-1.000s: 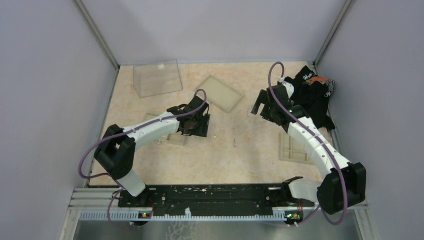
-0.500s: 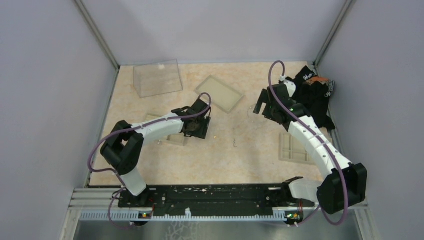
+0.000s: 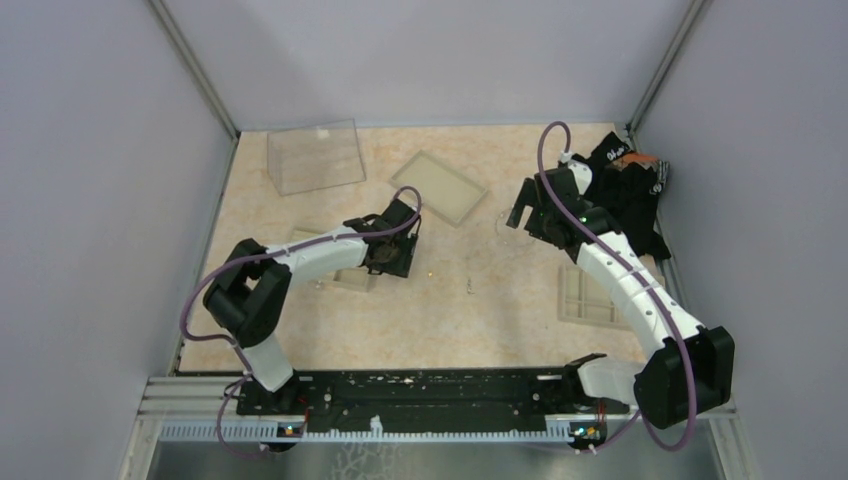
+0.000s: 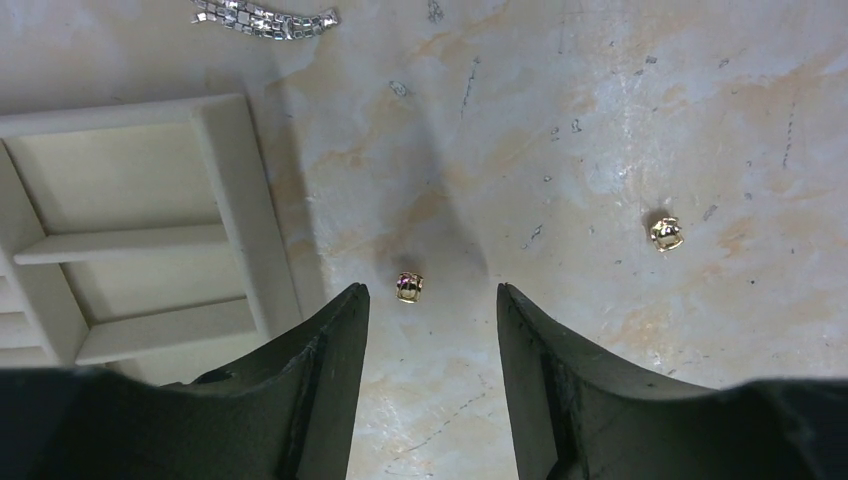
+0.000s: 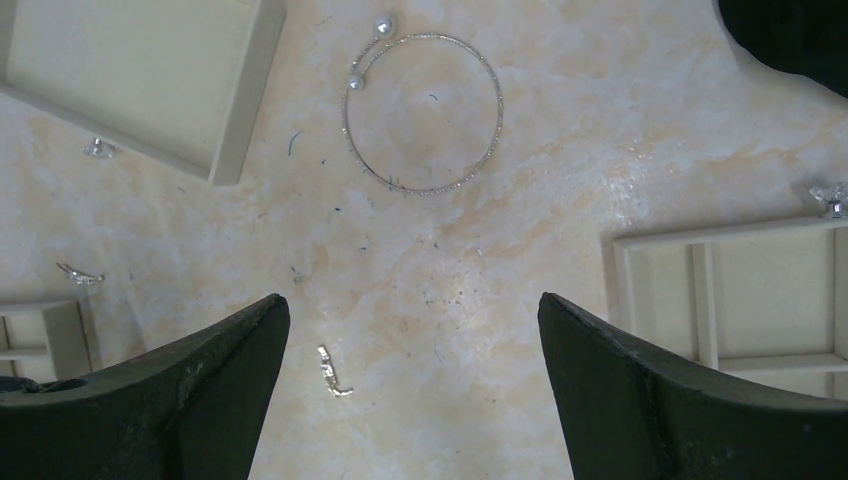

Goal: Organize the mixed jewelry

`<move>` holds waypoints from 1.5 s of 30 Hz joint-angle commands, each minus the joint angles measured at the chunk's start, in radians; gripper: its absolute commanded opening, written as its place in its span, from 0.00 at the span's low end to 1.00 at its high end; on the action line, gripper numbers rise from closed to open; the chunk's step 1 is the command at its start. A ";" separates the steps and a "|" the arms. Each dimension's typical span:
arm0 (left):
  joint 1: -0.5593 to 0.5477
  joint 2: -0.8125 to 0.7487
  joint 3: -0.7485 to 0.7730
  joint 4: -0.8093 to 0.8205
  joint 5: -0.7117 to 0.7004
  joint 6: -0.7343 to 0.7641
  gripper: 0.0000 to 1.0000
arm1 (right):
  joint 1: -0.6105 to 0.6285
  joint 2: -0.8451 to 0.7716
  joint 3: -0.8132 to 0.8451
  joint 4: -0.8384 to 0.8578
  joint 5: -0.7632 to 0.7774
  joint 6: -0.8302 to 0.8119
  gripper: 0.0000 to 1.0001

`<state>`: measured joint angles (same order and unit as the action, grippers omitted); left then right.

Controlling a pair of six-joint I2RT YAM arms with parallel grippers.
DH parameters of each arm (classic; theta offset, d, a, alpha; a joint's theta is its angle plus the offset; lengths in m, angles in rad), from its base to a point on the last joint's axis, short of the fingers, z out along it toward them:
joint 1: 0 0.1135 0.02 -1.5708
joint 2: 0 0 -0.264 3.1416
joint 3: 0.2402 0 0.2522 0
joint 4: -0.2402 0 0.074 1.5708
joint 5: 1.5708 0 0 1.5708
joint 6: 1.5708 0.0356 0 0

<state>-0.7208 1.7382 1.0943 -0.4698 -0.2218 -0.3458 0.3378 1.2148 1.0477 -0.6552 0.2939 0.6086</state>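
Note:
The mixed jewelry lies scattered on the marbled tabletop. In the left wrist view a tiny gold stud with a pink stone [image 4: 409, 288] rests right at the fingertips of my left gripper [image 4: 430, 292], nearer the left one and untouched. The jaws stand apart with nothing in them. A second gold stud [image 4: 666, 234] lies to the right, and a crystal strip [image 4: 265, 18] at the top. My right gripper [image 5: 410, 300] hangs wide open above the table. Beyond it lie a thin silvery bangle with pearl ends [image 5: 422, 112] and a small silver piece [image 5: 333, 372] near its left finger.
Beige compartmented trays sit beside the left gripper [image 4: 130, 230] and at the right, and a plain one at the centre back [image 3: 438, 187]. A clear box [image 3: 315, 155] stands at the back left. A black cloth heap [image 3: 630, 190] fills the right back corner. Small crystals [image 5: 98, 148] lie near the trays.
My left gripper's jaws have narrowed a little, and its arm has drawn in, the elbow shifting right. The right arm has not moved.

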 commanded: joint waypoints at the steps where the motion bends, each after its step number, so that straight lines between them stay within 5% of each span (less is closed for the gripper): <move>1: 0.011 0.026 -0.007 0.027 -0.020 0.011 0.56 | 0.000 -0.023 0.007 0.026 0.008 0.014 0.94; 45: 0.023 0.017 -0.021 0.022 -0.025 -0.021 0.15 | 0.000 0.009 0.012 0.048 -0.007 0.020 0.94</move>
<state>-0.7002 1.7611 1.0599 -0.4244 -0.2497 -0.3508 0.3378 1.2209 1.0477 -0.6510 0.2852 0.6296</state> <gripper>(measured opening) 0.154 0.937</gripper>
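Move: The nearer gold stud lies almost under the left hand's open fingers, about 1 cm ahead, 1 cm to the left and 2 cm below. The second gold stud is about 8 cm to the right of the first and level with it. The compartment tray's middle is some 13 cm left of this hand and 4 cm ahead; the silver bracelet is 9 cm ahead and 2 cm left. From the right hand the nearer stud lies about 26 cm left, 2 cm back and 16 cm below. The left hand first sinks about 1.5 cm onto the nearer gold stud with its fingers already aimed steeply down, easing a little left as it goes, then stays at that height just above the tabletop. Its half-open fingers close steadily the whole time, most of the way towards shut, while the hand creeps on to the left towards the compartment tray, a bit over 1 cm in all, so that the tips come together on either side of the stud and pinch it, the wrist hardly turning. ##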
